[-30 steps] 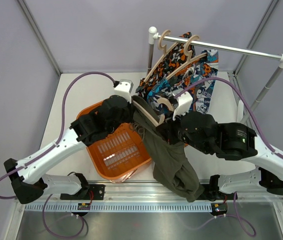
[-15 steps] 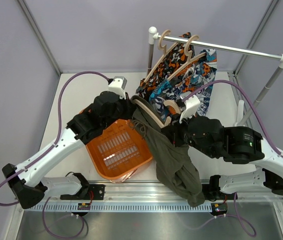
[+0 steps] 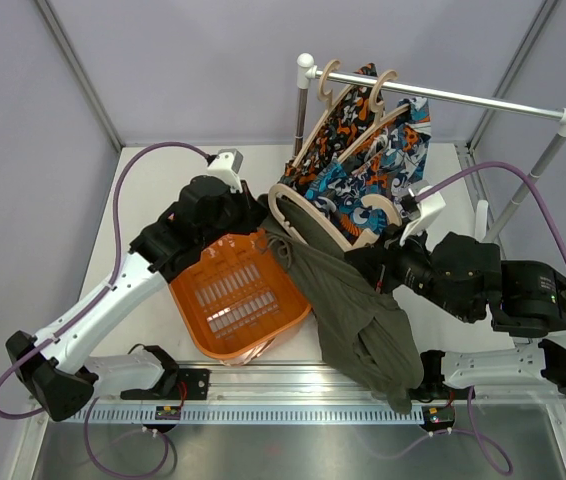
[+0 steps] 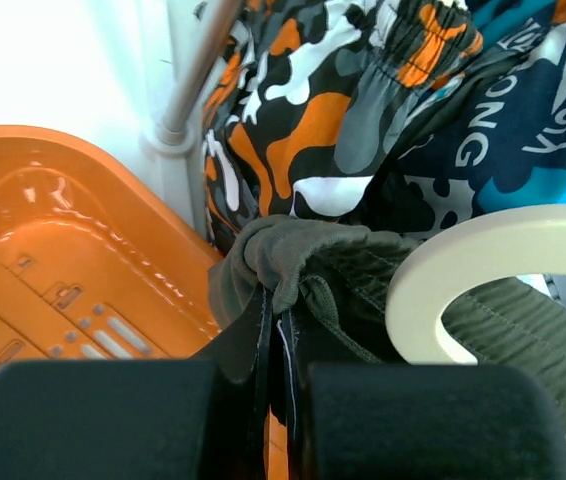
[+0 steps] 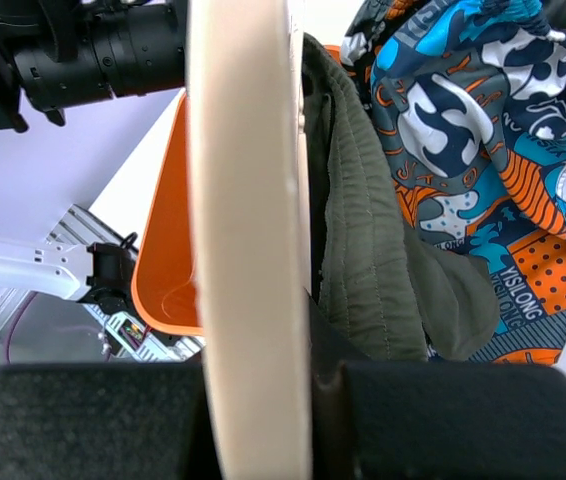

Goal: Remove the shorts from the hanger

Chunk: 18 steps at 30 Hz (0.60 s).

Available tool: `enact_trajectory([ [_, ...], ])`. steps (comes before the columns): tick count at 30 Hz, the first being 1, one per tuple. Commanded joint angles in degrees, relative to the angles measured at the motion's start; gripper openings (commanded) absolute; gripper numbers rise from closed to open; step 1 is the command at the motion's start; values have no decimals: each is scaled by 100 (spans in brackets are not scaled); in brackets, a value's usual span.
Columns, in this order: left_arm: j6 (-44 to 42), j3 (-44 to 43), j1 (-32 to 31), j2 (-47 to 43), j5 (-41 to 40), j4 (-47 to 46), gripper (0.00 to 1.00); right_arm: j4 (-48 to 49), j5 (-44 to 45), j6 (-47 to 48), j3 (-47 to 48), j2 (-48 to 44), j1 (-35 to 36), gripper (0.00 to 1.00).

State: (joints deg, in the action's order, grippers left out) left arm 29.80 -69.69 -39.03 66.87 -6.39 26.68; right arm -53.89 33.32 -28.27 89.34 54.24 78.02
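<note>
The dark olive-green shorts (image 3: 355, 312) hang from a cream hanger (image 3: 315, 212) held off the rail, above the table's front. My left gripper (image 3: 263, 226) is shut on a bunched fold of their waistband (image 4: 293, 250). My right gripper (image 3: 388, 262) is shut on the hanger (image 5: 248, 200), with the olive cloth (image 5: 363, 250) draped beside its fingers. The orange-black-white blotch shorts (image 3: 335, 122) and the blue-orange-white swirl shorts (image 3: 383, 160) hang on their own hangers from the rail (image 3: 463, 98).
An orange basket (image 3: 235, 296) sits on the table under the left gripper; its rim also shows in the left wrist view (image 4: 63, 250). The rack's upright posts (image 3: 303, 100) stand at the back and at the right (image 3: 538, 165).
My right gripper has carried the hanger to the right. My left gripper has shifted slightly back and left, holding the waistband. The olive shorts are drawn out between them.
</note>
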Motion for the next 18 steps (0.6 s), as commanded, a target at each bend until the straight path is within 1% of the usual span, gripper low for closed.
enact_trajectory([
  [1,-449,368,502,133,-1101,-13,0,-87,-458,32,224,-379,258,0],
  [3,-475,474,318,20,-952,-136,0,18,-336,67,250,-283,258,0],
  [4,-528,535,29,-25,-952,-180,0,45,-144,76,259,-247,258,0],
  [6,-563,562,-349,-147,-1100,-207,0,63,129,68,303,-134,249,0],
  [7,-615,562,-760,-183,-1144,-224,0,89,392,67,321,-107,258,0],
  [9,-642,562,-1167,-279,-1373,-233,0,202,631,102,303,-28,258,0],
  [10,-668,562,-1517,-367,-1399,-285,0,264,858,137,286,-10,258,0],
  [12,-721,544,-1861,-464,-1496,-364,0,335,1079,164,312,86,249,0],
  [13,-808,527,-2202,-517,-1557,-426,0,344,1254,182,329,130,258,0],
  [15,-949,457,-2529,-614,-1646,-479,0,353,1422,208,417,270,249,0],
  [16,-1141,448,-2862,-657,-1637,-610,0,344,1597,234,444,324,249,0],
  [18,-1371,369,-3206,-702,-1532,-725,0,335,1774,269,532,490,240,0],
])
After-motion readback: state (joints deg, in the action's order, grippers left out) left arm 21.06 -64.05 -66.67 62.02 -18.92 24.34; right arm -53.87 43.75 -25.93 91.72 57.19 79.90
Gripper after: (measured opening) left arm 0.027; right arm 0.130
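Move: About 11 cm to the right of the left hand, 6 cm back and a little higher lies the middle of the hanger, with the left fingers already shut on the green shorts' waist beside its free end. The basket sits some 23 cm below that hand, 4 cm back and 6 cm left; the blue patterned shorts hang 9 cm farther out and 23 cm right. From the right hand, gripping the hanger, its middle is about 7 cm ahead and 9 cm left. Dragging the pinched waist of the shorts back from beside the hanger's free end, the left hand travels about 11 cm back and 7 cm right, towards the hanger's held side, dipping some 3 cm before rising again and turning roughly 20 degrees clockwise. The right hand keeps its grip on the hanger, nearly still at first, then easing 2 cm forward with a slight clockwise turn. ##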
